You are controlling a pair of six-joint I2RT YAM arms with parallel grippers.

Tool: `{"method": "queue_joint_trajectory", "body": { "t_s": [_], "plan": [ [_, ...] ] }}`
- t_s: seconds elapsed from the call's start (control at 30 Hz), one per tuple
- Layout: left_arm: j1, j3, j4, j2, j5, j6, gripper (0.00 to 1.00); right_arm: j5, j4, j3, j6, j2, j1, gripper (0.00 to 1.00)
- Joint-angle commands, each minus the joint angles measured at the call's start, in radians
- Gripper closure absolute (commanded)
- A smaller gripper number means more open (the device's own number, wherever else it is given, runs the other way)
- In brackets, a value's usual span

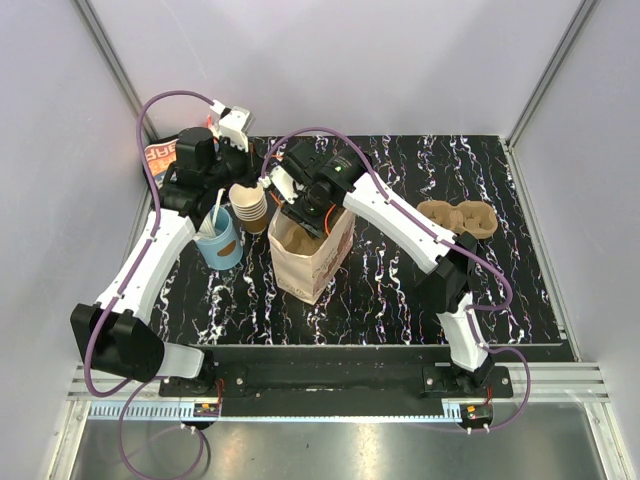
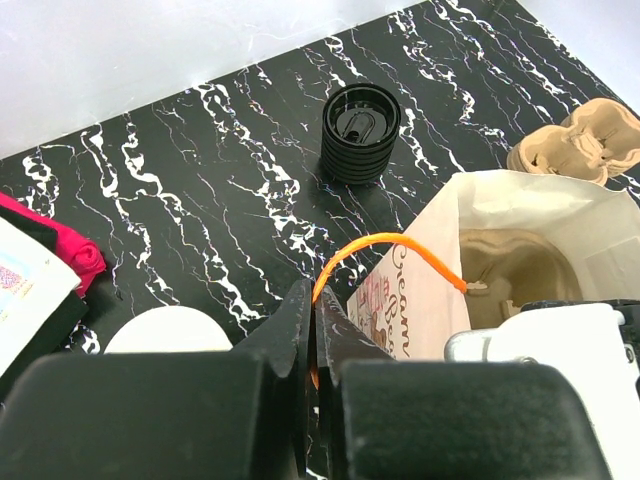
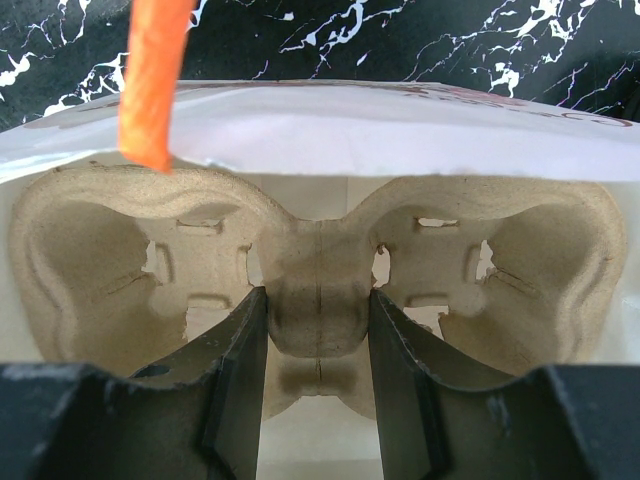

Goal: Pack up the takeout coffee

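Note:
The takeout coffee is out of view. A brown paper bag [image 1: 310, 255] stands open in the middle of the table, white inside [image 2: 530, 205]. My left gripper [image 2: 318, 300] is shut on the bag's orange handle [image 2: 400, 245], which arches up from the bag's left rim. My right gripper [image 3: 318, 300] reaches down into the bag [image 1: 305, 222]. Its fingers are shut on the raised middle ridge of a pulp cup tray [image 3: 320, 250] that sits inside the bag, both of its holes empty. The same orange handle [image 3: 150, 80] hangs at the top left of the right wrist view.
A second pulp cup tray [image 1: 458, 217] lies at the right of the table. A stack of lidless brown cups [image 1: 248, 205] and a blue cup with white sticks [image 1: 220, 242] stand left of the bag. A stack of black lids [image 2: 360, 135] stands behind it. Red printed packets [image 1: 160, 155] lie far left.

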Motion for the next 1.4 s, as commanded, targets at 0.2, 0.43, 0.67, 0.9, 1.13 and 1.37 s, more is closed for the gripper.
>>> {"method": "queue_joint_trajectory", "body": {
  "t_s": [0.2,0.43,0.67,0.9,1.13,1.37],
  "plan": [
    [-0.001,-0.001,0.061,-0.040,-0.018,-0.006,1.00,-0.029,-0.016,0.014,0.009,-0.009,-0.006,0.57],
    [-0.001,-0.002,0.061,-0.040,-0.018,-0.008,1.00,-0.026,-0.019,0.021,0.004,-0.014,-0.006,0.48],
    [0.001,0.001,0.062,-0.037,-0.015,-0.011,1.00,-0.026,-0.021,0.024,0.001,-0.017,-0.006,0.36],
    [0.001,0.005,0.062,-0.036,-0.013,-0.012,1.00,-0.019,-0.027,0.033,-0.004,-0.021,-0.006,0.29],
    [0.001,0.005,0.061,-0.034,-0.012,-0.011,1.00,-0.012,-0.053,0.080,-0.017,-0.020,-0.006,0.25],
    [-0.001,0.010,0.061,-0.032,-0.010,-0.014,1.00,-0.011,-0.077,0.175,-0.039,-0.029,-0.006,0.23]
  ]
}}
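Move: The right hand is down inside the paper bag, its fingers shut on the middle bridge of the cup carrier. The bag's bottom lies about 14 cm below, roughly 2 cm back. The paper cup stack stands around 7 cm farther out and 15 cm left of this hand, the black lids about 15 cm ahead and 8 cm right. From the left hand, pinching the orange handle, the bag's bottom is some 11 cm back, 11 cm right and 24 cm below. The right fingers let go of the cup carrier's bridge, spreading from about half open to roughly three quarters while the hand stays almost in place deep in the bag. Only then does the hand rise, about 2.5 cm straight up away from the carrier, fingers open and still inside the bag's mouth. The left hand stands still and keeps its pinch on the orange handle. ##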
